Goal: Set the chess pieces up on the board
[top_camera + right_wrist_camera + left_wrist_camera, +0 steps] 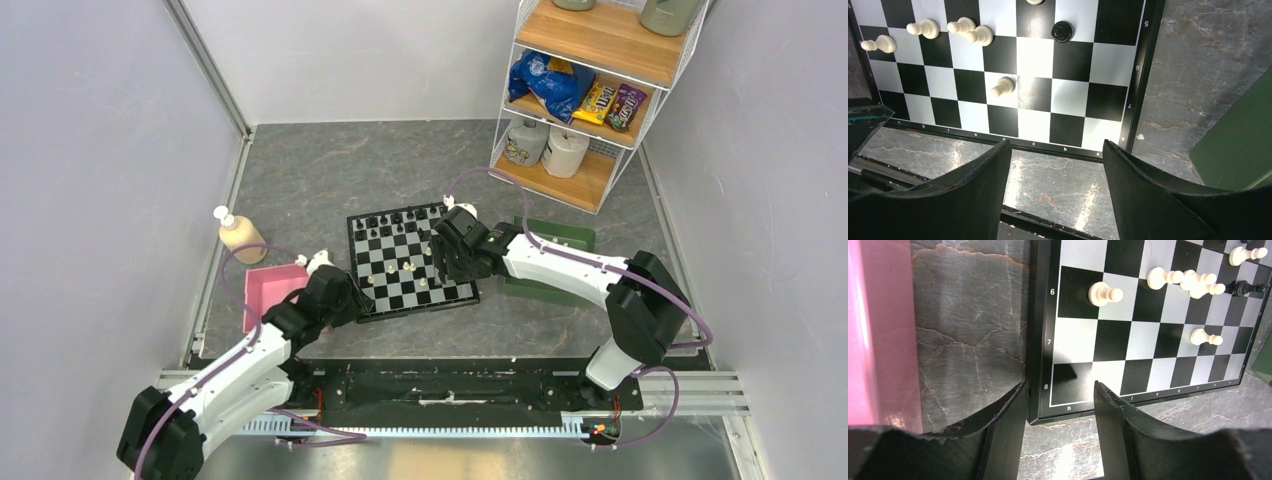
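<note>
The board (pixel 398 295) lies mid-table. Black chess pieces (pixel 398 222) stand along its far rows, and a few white pieces (pixel 410 267) stand near its middle. My left gripper (pixel 347 300) is open and empty, low at the board's near left corner. In the left wrist view its fingertips (pixel 1058 387) straddle that corner of the board (pixel 1113 340), with white pawns (pixel 1104 293) beyond. My right gripper (pixel 452 262) is open and empty above the board's right side. In the right wrist view (pixel 1055 145) it hangs over the near border, with a white pawn (pixel 1002 87) and a black piece (pixel 1062 31) ahead.
A pink tray (pixel 268 290) sits left of the board beside my left arm. A green tray (pixel 560 258) sits to the right under my right arm and also shows in the right wrist view (pixel 1243 140). A soap bottle (pixel 238 235) stands at far left. A wire shelf (pixel 585 90) stands at back right.
</note>
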You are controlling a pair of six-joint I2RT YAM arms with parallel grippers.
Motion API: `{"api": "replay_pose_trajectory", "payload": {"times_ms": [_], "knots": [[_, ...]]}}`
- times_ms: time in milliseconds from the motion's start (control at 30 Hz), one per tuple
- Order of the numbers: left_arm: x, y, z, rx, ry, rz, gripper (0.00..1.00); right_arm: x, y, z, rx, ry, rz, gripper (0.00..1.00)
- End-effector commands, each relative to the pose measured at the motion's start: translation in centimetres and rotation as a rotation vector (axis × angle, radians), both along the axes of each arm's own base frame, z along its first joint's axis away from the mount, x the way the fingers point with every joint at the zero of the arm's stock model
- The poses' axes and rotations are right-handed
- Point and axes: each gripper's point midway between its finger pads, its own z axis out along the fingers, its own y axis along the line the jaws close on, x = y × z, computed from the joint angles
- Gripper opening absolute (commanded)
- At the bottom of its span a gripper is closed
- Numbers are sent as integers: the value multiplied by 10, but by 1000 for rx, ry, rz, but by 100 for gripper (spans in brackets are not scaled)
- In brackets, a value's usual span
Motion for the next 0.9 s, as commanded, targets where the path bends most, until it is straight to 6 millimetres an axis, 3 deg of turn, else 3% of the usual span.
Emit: {"api": "replay_pose_trajectory", "payload": {"times_ms": [0, 233, 400, 667, 867], "knots": [[12, -6, 15, 17, -31, -25, 58, 9, 3, 10, 20, -8, -13, 75], [24, -7, 44, 30, -76, -24, 64, 31, 6, 23, 81, 3, -30, 71], [38, 7, 83, 127, -131, -1, 73, 48, 15, 25, 131, 49, -13, 62], [81, 5, 131, 258, -205, -33, 84, 77, 37, 12, 128, 93, 2, 57], [108, 1, 144, 287, -204, -60, 84, 108, 42, 4, 123, 96, -19, 49]]}}
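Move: The stray black pawn on the board's right half stands about 14 cm ahead of the right hand, 4 cm left and 5 cm below. A white pawn stands 2 cm nearer than it, and a second black pawn about 10 cm ahead of the hand, 2 cm left. For the left hand, low at the board's near-left corner, the outer white pawn is roughly 6 cm ahead and 1 cm right, at about its height; the next white pawn is some 8 cm ahead, 5 cm right. Towards the stray black pawn and the white one just before it, the right hand glides forward about 9 cm and then left about 4, staying well above the board while its fingers narrow without shutting. The left hand leaves the near-left corner, lifting some 13 cm and reaching about 9 cm forward above the board's left side, its left side rolling up as the fingers spread wider. ##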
